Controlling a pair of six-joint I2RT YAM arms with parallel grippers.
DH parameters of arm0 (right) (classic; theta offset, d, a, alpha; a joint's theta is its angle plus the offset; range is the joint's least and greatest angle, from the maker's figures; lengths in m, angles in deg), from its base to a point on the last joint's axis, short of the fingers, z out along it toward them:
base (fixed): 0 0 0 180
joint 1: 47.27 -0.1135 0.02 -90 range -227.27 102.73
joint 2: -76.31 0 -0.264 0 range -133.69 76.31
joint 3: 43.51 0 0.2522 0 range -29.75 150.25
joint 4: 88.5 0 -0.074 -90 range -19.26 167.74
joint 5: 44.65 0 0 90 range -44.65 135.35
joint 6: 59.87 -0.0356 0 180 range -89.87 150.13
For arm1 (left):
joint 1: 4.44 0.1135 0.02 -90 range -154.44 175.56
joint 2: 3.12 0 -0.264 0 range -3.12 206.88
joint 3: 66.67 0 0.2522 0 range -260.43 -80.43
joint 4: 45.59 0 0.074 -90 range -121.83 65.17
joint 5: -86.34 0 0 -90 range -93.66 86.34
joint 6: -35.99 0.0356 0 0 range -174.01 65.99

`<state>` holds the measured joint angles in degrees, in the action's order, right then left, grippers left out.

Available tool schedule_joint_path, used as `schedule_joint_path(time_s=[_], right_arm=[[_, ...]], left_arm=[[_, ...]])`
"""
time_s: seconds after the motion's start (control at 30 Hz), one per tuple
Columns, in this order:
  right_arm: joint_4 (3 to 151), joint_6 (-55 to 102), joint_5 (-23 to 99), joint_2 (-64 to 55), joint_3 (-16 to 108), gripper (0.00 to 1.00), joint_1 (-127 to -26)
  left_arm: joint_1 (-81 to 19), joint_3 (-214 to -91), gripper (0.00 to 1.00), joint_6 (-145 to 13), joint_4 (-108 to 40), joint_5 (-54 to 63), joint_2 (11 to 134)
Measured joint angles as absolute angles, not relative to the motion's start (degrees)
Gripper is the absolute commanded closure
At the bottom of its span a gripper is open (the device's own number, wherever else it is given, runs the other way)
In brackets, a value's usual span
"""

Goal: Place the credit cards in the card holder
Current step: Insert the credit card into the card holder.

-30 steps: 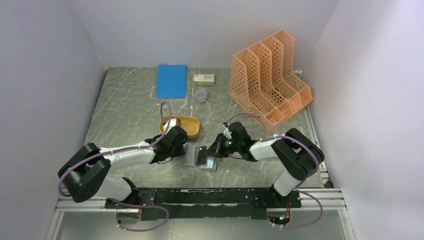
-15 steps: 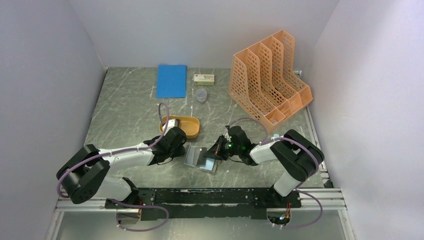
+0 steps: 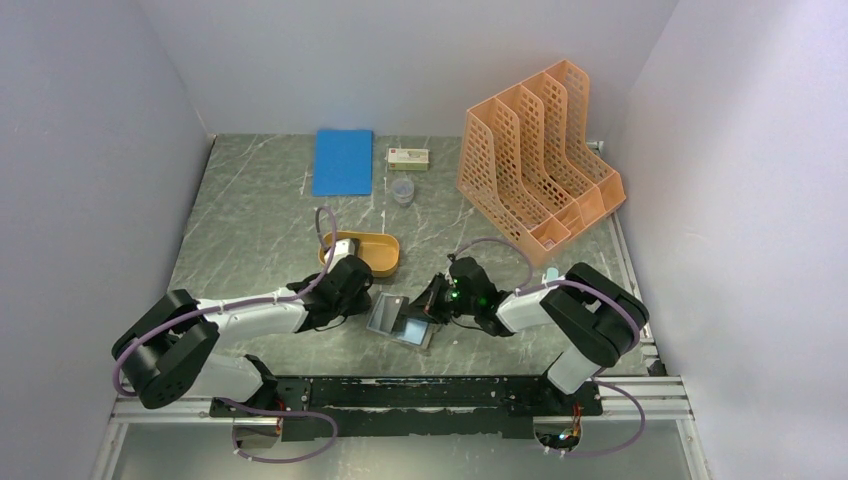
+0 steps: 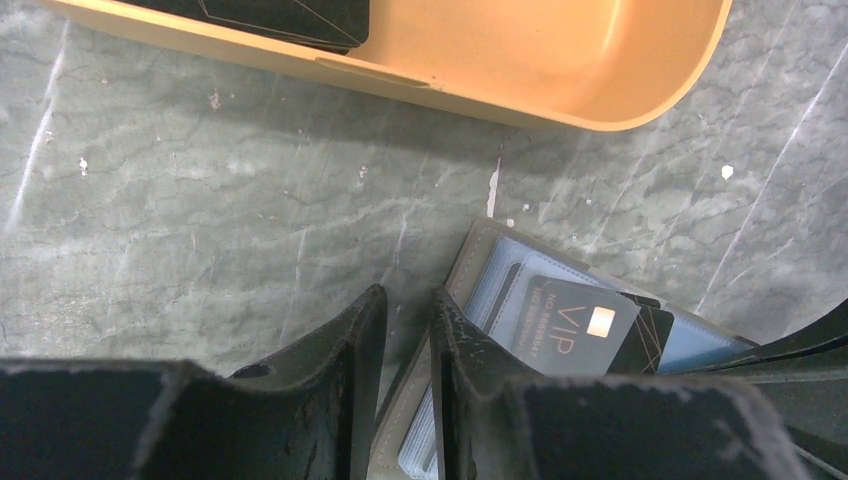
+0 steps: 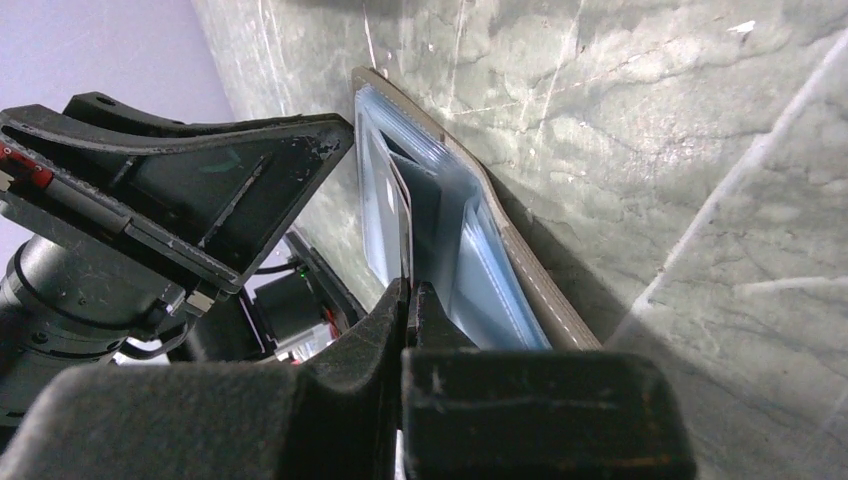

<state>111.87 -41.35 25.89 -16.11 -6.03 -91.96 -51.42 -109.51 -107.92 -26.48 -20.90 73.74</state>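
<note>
The card holder (image 3: 385, 318) lies open on the table between the two arms, its bluish plastic sleeves (image 5: 480, 270) facing up. My left gripper (image 4: 405, 310) straddles the holder's (image 4: 478, 258) brown left edge, jaws slightly open. A dark credit card marked VIP (image 4: 570, 325) sits partly in a sleeve, with another black card (image 4: 652, 332) showing behind it. My right gripper (image 5: 410, 292) is shut on a thin credit card (image 5: 405, 235) seen edge-on, its far end in among the sleeves. One more black card (image 4: 290, 15) lies in the orange tray (image 4: 560, 60).
The orange oval tray (image 3: 378, 252) sits just behind the left gripper. Farther back are a blue notebook (image 3: 342, 161), a small box (image 3: 408, 157) and a clear cup (image 3: 402, 190). An orange perforated file rack (image 3: 535, 160) stands at the back right.
My right gripper has turned a little but stayed roughly in place at the holder. The left gripper has stayed on the holder's edge.
</note>
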Motion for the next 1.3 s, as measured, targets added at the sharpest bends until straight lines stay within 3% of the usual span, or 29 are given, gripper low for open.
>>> schedule_joint_path(time_s=[0.07, 0.2, 0.33, 1.13, 1.3], right_arm=[[111.8, -41.4, 26.1, -15.9, -6.0, 0.96, -92.2], [110.7, -40.9, 26.2, -14.6, -6.0, 0.69, -92.4], [109.7, -40.5, 26.1, -13.7, -6.0, 0.56, -92.7], [102.2, -41.3, 27.0, -17.0, 0.6, 0.54, -97.4], [99.4, -40.2, 26.5, -17.3, 2.4, 0.42, -97.6]], left_arm=[[-51.4, -109.5, 0.7, -108.0, -26.5, -20.9, 73.7], [-51.4, -109.5, 0.7, -108.3, -26.5, -21.0, 73.7], [-51.5, -109.3, 0.7, -108.8, -26.5, -20.8, 73.5], [-52.5, -106.9, 0.7, -112.0, -28.8, -17.3, 71.7], [-52.5, -106.4, 0.69, -112.8, -28.6, -17.4, 70.8]])
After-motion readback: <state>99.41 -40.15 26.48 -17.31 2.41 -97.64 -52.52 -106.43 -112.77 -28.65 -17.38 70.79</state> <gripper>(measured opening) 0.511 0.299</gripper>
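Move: The card is pinched in the right fingers, part-way into the holder's left pocket; that pocket's middle lies about 4 cm left of the right hand, level fore and aft and 2 cm lower. The holder's other half is about 4 cm back, straight below. The bin stands roughly 11 cm ahead and 10 cm left. From the left hand, on the holder's left edge, the pocket is about 4 cm right and 2 cm back, and the bin 9 cm ahead, 2 cm left. The card is let go as the right fingers open to about half; the right hand backs off 1 to 1.5 cm towards the base, rising slightly, then goes left about 3 cm and sinks again, a finger coming against the card's exposed end to push it along into the pocket. The left hand keeps its fingers on the holder's left edge and travels with it about 1.5 cm back and 1 cm right. ##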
